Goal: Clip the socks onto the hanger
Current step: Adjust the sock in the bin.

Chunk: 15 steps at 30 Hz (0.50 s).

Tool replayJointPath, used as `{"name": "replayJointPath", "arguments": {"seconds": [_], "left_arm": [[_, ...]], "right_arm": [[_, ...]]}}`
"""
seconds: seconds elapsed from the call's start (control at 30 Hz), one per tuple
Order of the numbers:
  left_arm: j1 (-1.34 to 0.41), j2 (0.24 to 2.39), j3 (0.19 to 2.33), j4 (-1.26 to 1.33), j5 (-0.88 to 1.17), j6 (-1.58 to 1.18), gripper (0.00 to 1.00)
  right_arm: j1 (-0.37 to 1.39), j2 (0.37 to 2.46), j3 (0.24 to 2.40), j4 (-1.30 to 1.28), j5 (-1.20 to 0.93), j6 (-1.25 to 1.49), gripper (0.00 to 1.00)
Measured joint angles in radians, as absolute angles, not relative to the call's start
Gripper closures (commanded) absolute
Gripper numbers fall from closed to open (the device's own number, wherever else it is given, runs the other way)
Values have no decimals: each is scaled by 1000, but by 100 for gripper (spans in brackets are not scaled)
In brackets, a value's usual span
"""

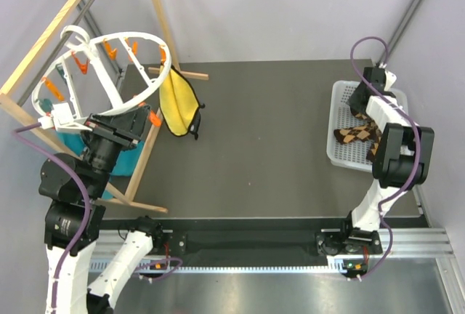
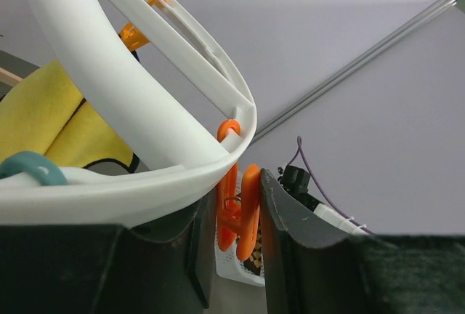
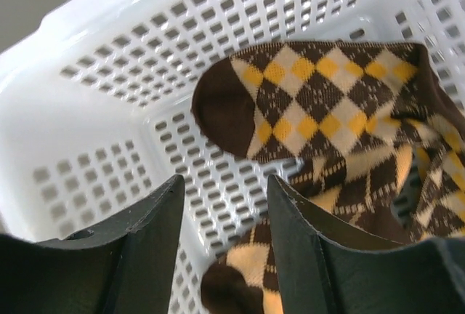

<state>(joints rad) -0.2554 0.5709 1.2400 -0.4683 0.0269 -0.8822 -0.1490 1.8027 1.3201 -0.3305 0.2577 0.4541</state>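
The hanger, a white ring with spokes and orange clips, hangs tilted on the wooden rack at the far left. My left gripper is at its lower rim. In the left wrist view this gripper is shut on one orange clip that hangs from the ring. The socks, brown and tan argyle, lie in the white mesh basket at the right. My right gripper hovers open just above them, over bare mesh between one dark toe and the other sock, with nothing between its fingers.
A yellow cloth is clipped to the hanger and droops above the dark table. A teal cloth hangs low inside the wooden rack. The basket's walls rise close around the right gripper.
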Motion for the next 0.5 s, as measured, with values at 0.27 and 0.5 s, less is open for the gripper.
{"name": "replayJointPath", "arguments": {"seconds": [0.27,0.5], "left_arm": [[-262,594,1241,-481,12,-854,100],[-263,602,1241,-479,10,-849,100]], "right_arm": [[-172,1941,1408,-315,228,413,54],[-172,2008,1443,-314,186,399,53]]}}
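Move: The brown toe of the checkered sock at the bin's far end is about 6 cm ahead of my right hand, 2 cm to its right and 8 cm below. The other checkered sock lies roughly 5 cm behind that hand, just to its right and 8 cm down. The bin's far left corner is some 9 cm ahead and 3 cm left. From my left hand, the toe is roughly 33 cm ahead, 75 cm right and 45 cm lower. I sink my right hand into the bin towards the brown toe of the far sock, about 5 cm down and 3 cm forward, forward and down together at first, then mostly down. My fingers stay half open and the wrist turns only slightly. My left hand keeps its pinch on the orange clip at the hanger's rim, easing a centimetre or so forward and down with it. ##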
